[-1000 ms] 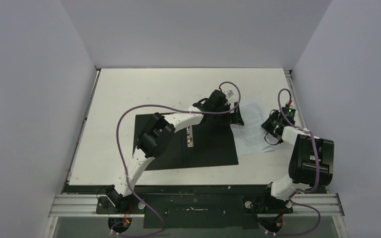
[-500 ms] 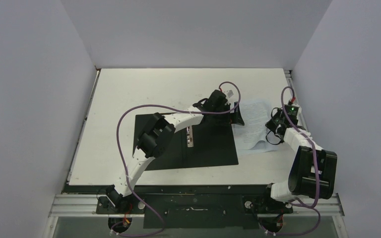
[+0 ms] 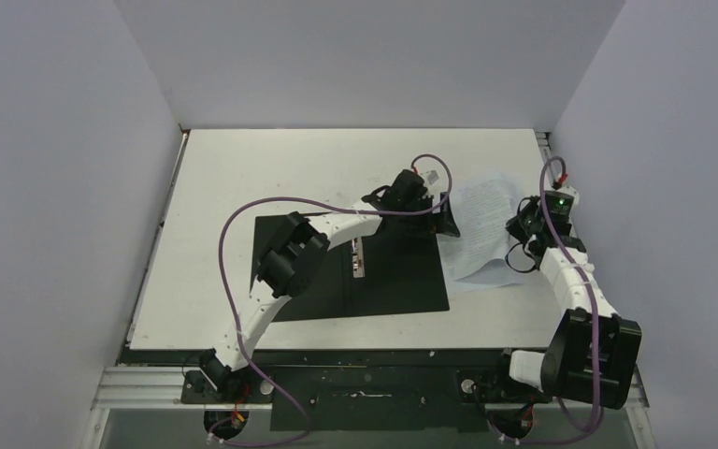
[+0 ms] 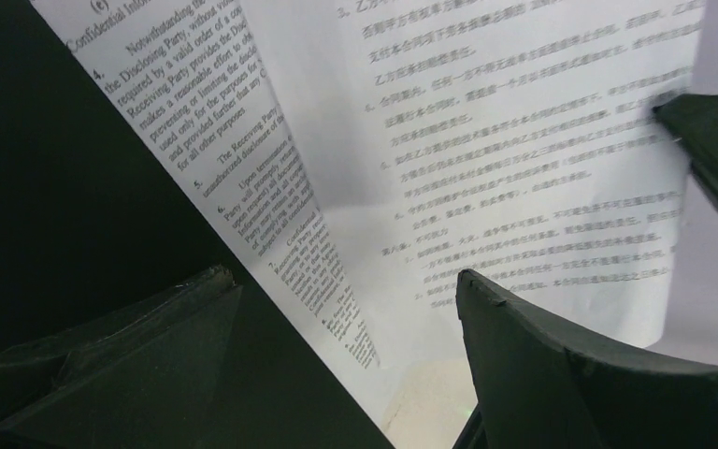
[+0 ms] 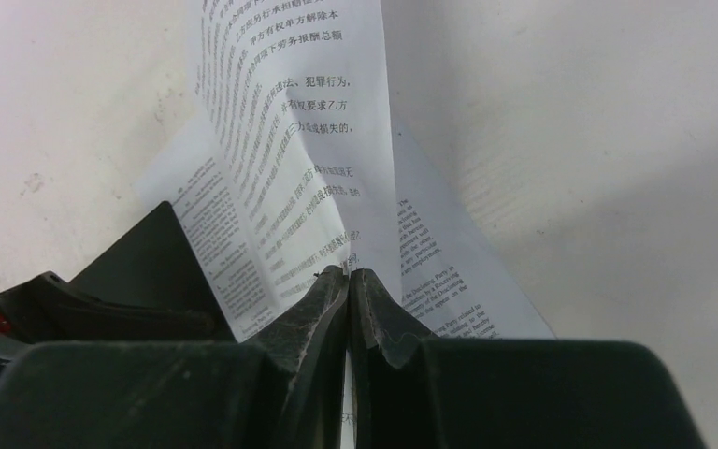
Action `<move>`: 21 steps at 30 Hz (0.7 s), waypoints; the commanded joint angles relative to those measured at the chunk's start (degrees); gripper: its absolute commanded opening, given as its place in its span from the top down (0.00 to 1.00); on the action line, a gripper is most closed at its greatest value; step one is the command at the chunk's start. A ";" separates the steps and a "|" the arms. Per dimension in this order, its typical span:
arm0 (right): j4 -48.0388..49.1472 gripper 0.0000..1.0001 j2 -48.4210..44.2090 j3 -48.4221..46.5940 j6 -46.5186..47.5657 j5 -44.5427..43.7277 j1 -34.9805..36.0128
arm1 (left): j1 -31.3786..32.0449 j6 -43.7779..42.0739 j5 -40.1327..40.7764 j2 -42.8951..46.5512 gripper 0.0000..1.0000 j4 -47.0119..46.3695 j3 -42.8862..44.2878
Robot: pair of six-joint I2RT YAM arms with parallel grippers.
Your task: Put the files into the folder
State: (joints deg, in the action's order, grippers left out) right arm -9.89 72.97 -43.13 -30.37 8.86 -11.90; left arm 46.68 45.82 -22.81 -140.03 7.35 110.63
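Observation:
The folder (image 3: 355,271) lies open in the middle of the table, black inside up, its metal spine clip (image 3: 359,257) showing. The files (image 3: 481,234) lie just right of it, with their left edge under the folder's right edge. My right gripper (image 3: 522,236) is shut on the right edge of the top sheet (image 5: 290,122), which curls up off the lower sheet (image 5: 453,276). My left gripper (image 3: 444,217) hangs open over the files' left edge, where the printed paper (image 4: 486,140) meets the black folder (image 4: 75,187). Nothing is between its fingers (image 4: 542,355).
The white table (image 3: 271,168) ends close to the right of my right gripper, with a metal rail (image 3: 550,154) and the grey wall beyond. Purple cables (image 3: 229,243) loop over both arms. The left arm's elbow (image 3: 290,257) hangs over the folder's left half.
My right gripper has shut on the top sheet's right edge and moved up, lifting that sheet into a curl. The left arm has stayed still.

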 commanded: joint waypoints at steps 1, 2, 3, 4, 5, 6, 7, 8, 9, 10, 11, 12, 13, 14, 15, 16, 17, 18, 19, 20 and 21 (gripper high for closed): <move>-1.12 0.95 -4.54 -4.00 1.10 0.89 0.39 | -1.29 0.20 -2.71 6.05 0.13 -1.88 -2.01; -1.67 0.95 -5.23 -4.57 1.14 1.16 0.39 | -1.65 0.58 -3.07 7.13 0.13 -2.39 -2.58; -2.11 0.95 -6.03 -5.06 1.14 1.49 0.39 | -1.98 0.87 -3.31 8.46 0.13 -3.10 -3.31; -2.54 0.95 -6.77 -5.64 1.18 1.75 0.39 | -2.39 1.11 -3.41 9.65 0.13 -3.70 -4.19; -2.96 0.95 -7.39 -6.26 1.15 2.09 0.39 | -2.71 1.35 -3.51 11.03 0.13 -4.29 -5.12; -3.42 0.95 -8.02 -6.93 1.06 2.48 0.39 | -3.07 1.77 -3.77 12.35 0.13 -5.15 -6.07; -3.77 0.95 -8.57 -7.53 0.81 3.00 0.39 | -3.52 2.31 -4.17 13.60 0.13 -6.15 -7.17; -3.96 0.95 -9.05 -7.98 0.37 3.78 0.39 | -3.89 2.95 -4.51 14.88 0.13 -7.48 -8.32; -3.99 0.95 -9.55 -8.52 -0.05 4.63 0.38 | -4.29 3.76 -4.92 16.02 0.13 -9.55 -9.58; -3.85 0.95 -10.00 -8.77 -0.59 5.66 0.39 | -4.73 4.61 -5.41 17.29 0.13 -11.08 -10.99; -3.76 0.95 -10.44 -9.06 -1.08 6.67 0.39 | -5.06 5.57 -5.98 18.40 0.13 -12.53 -12.10; -3.67 0.95 -10.86 -9.33 -1.52 7.68 0.35 | -5.44 6.37 -6.47 19.32 0.13 -14.39 -13.27; -3.58 0.95 -11.27 -9.60 -2.00 8.95 0.38 | -5.78 7.13 -6.97 20.49 0.13 -15.74 -14.45; -3.54 0.95 -11.74 -9.91 -2.43 9.93 0.39 | -6.14 7.83 -7.39 21.34 0.13 -16.86 -15.42; -3.20 0.95 -12.09 -10.21 -2.94 10.98 0.39 | -6.51 8.40 -7.76 21.96 0.13 -17.65 -16.32; -2.86 0.95 -12.48 -10.40 -3.46 12.12 0.45 | -6.77 9.06 -8.23 22.52 0.13 -18.22 -17.29; -2.59 0.95 -12.84 -10.70 -3.99 13.12 0.47 | -7.07 9.66 -8.60 23.14 0.13 -19.04 -18.08; -2.26 0.95 -13.11 -11.00 -4.60 14.51 0.47 | -7.38 10.36 -8.96 23.78 0.13 -20.22 -19.21; -1.79 0.95 -13.40 -11.27 -5.19 15.79 0.48 | -7.65 11.21 -9.41 24.51 0.13 -21.62 -20.36; -1.27 0.95 -13.89 -11.41 -6.12 16.95 0.48 | -7.97 11.92 -9.77 25.16 0.13 -22.89 -21.45; -0.69 0.95 -14.21 -11.51 -6.64 18.14 0.55 | -8.21 12.40 -10.01 25.86 0.13 -23.73 -22.42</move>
State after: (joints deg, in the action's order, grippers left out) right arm -14.13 61.23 -51.70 -33.76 20.53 -11.90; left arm 39.31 54.81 -29.74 -118.06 -8.71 91.46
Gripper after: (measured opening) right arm 0.060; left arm 0.873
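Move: The right hand holds the top file by its right edge; the open folder's middle lies some 38 cm to its left, 8 cm back and 10 cm below, and the lower file about 6 cm left, 1 cm back. The open left hand has the top file's middle level with it about 9 cm to its right, the lower file 8 cm right and 5 cm back, and the folder 24 cm left and 12 cm back. Right hand keeps pinching the top file, lifting about 13 cm; open left hand rises 15 cm and draws left. ##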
